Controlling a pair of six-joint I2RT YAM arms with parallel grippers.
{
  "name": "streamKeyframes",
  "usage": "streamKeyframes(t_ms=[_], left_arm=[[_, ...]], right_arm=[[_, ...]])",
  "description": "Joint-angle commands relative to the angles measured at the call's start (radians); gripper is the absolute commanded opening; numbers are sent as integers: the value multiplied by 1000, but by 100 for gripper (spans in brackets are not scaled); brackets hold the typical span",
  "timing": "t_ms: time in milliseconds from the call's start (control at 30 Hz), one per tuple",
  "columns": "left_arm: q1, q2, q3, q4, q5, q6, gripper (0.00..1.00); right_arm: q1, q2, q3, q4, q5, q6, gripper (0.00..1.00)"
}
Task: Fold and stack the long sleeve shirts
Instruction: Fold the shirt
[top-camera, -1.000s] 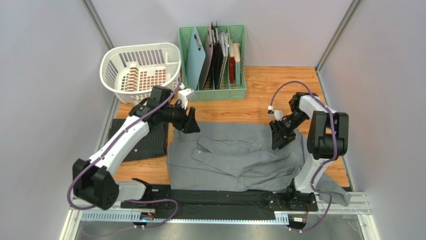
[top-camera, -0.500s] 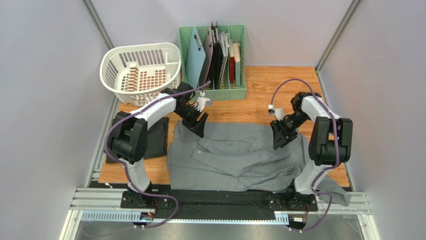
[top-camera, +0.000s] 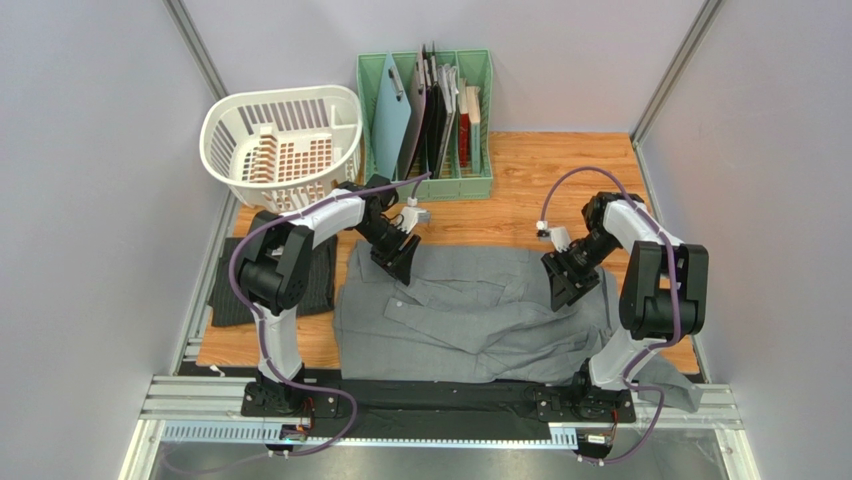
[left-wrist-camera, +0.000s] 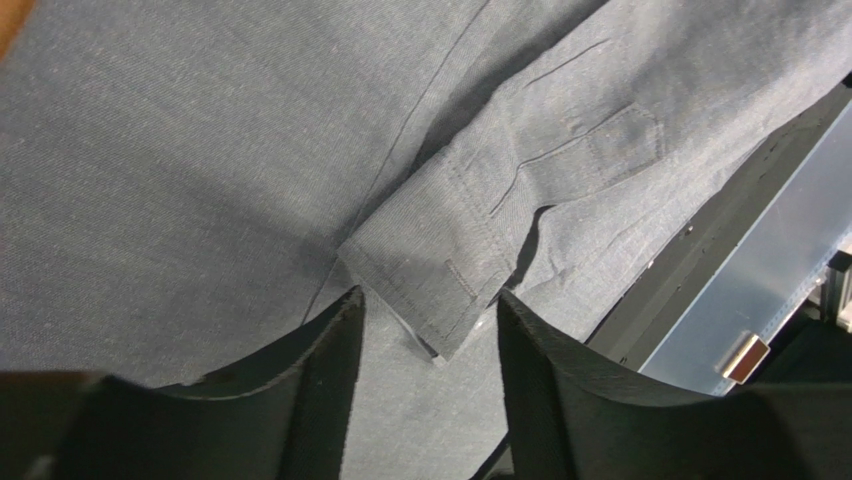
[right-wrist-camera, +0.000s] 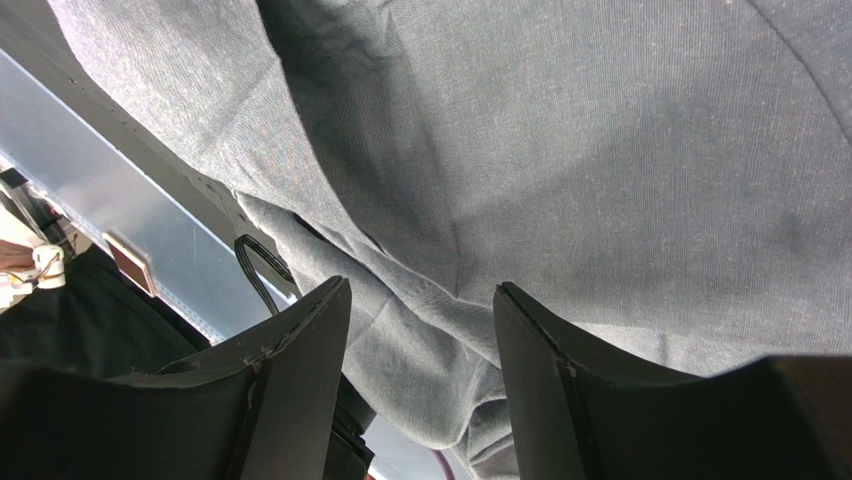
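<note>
The grey shirt (top-camera: 480, 310) lies spread over the middle of the table, sleeves folded across its body, one part hanging off the near right edge. The dark pinstriped shirt (top-camera: 318, 282) lies folded at the left, partly behind the left arm. My left gripper (top-camera: 397, 262) is open just above the grey shirt's far left part; in the left wrist view its gripper (left-wrist-camera: 430, 305) straddles a sleeve cuff (left-wrist-camera: 440, 275). My right gripper (top-camera: 562, 285) is open over the shirt's right side; the right wrist view shows the gripper (right-wrist-camera: 422, 300) above grey cloth (right-wrist-camera: 600, 160), holding nothing.
A white laundry basket (top-camera: 282, 140) stands at the back left. A green file rack (top-camera: 427, 112) with folders stands at the back centre. Bare wooden tabletop (top-camera: 520, 190) lies behind the shirt. A metal rail (top-camera: 440, 425) runs along the near edge.
My left arm has swung in from the left, and its gripper has come down over the grey shirt's far left part. My right gripper has shifted slightly down and right.
</note>
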Motion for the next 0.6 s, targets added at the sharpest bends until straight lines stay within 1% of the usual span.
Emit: streamKeyframes(t_ms=[0,233,333,400,433,500,567], left_arm=[[-15,-7,17,28,51,-7,55],[-15,8,-4,66,60,-33,42],[-15,-7,-1,66,74,-37,25],[-15,-42,-7,59,112,-37,3],[-15,-61,-9,54,123,-37,0],[-15,-124,-21,34,159,-20,0],[-15,-197,-33,16,154,-4,0]], right_arm=[[-5,-23,11,-108,22,-20,60],[-9,-14,31,-106,22,-20,60],[-17,-20,33,-106,32,-35,63],[-29,-23,39,-100,41,-34,64],[-34,-23,43,-93,42,-32,64],[-49,-8,69,-88,34,-21,64],[-68,8,109,-82,19,1,62]])
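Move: The sleeve cuff, lying on top of the grey shirt, is just beyond the left hand's open fingertips, roughly 2 cm to the right, 1 cm back and 2 cm below. The middle of the grey shirt's body lies some 14 cm to the right and 7 cm back from this hand, and the dark folded shirt about 22 cm to its left and 1 cm back. From the right hand the cuff is about 28 cm to the left, 2 cm ahead and 3 cm lower. The left hand, pointing down and rightward, eases some 1.5 cm to the right into the end of the sleeve while its half-open fingers close fully, pinching the cuff's edge between the tips, and right at the last it starts up by about 1 cm. Meanwhile the right hand stays low over the shirt with its fingers open, then slips about 1.5 cm to the right, away from the cuff. ##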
